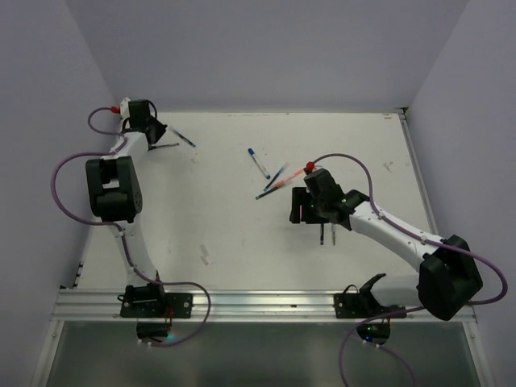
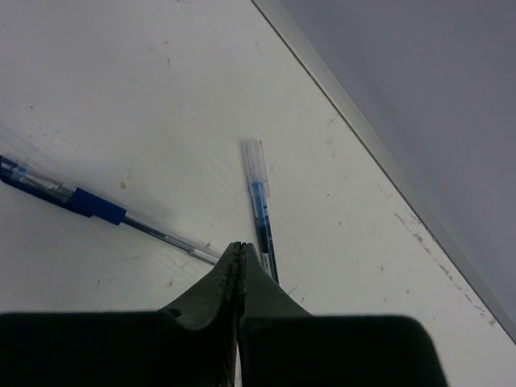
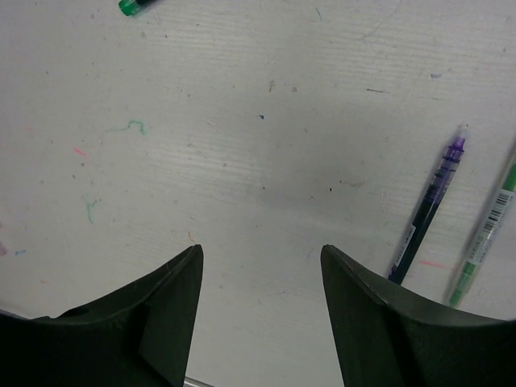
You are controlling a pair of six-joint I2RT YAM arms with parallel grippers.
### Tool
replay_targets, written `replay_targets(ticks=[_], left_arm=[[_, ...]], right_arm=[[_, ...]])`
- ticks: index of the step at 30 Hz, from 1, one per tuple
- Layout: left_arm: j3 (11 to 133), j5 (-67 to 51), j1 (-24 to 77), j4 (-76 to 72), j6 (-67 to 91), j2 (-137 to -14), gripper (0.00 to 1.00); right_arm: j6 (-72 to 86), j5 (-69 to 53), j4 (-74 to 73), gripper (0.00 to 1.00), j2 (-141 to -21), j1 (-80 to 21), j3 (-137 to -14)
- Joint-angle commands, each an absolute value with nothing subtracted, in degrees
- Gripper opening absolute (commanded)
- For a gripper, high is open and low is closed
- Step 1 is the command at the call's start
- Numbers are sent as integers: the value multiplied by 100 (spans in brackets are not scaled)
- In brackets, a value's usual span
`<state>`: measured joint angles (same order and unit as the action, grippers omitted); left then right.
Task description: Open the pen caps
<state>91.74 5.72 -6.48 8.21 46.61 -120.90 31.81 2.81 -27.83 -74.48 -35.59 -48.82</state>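
My left gripper is shut at the table's far left corner, with nothing showing between its fingers. Just beyond its tips lie two pens. One is a blue-grip pen that points toward the fingers. The other is a thin blue pen with a clear cap on its far end. From above, these pens lie by the left gripper. Mid-table lie a white pen with a blue cap and a crossed pair of blue and orange-red pens. My right gripper hangs open over bare table.
A purple uncapped pen and a green pen lie right of the right fingers. A green pen end shows at the top left. A metal edge strip and the wall run close past the left gripper.
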Motion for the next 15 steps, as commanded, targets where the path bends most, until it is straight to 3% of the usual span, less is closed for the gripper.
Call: replay_targets(ticks=[1,15], left_arm=[[9367,202,-773,-19,4587,-12566,0],[10028,210,-870,535,4720,-13254,0]], right_arm=[[3059,185,-2698,64,-7304,-3542,-4904],[3041,132,-2725,64,-7189,-3551,-4852]])
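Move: The clear-capped pen lies about 5 cm ahead of the left hand and some 4 cm to its right, roughly 8 cm below the shut fingertips. The blue-grip pen lies crosswise about 5 cm to that hand's left and about level with it fore and aft; the table's far edge is some 14 cm straight ahead. From the right hand the clear-capped pen is about 36 cm farther out and 38 cm to the left. With its fingers already shut and kept shut, the left hand sinks about 6 cm while reaching some 3 cm forward, bringing the fingertips down just beyond the blue-grip pen's line and towards the clear-capped pen, which stays on their right. Most of the drop comes first, then the tips creep the last centimetre forward almost level, close above or on the table, the wrist barely turning; contact with either pen can't be seen. ##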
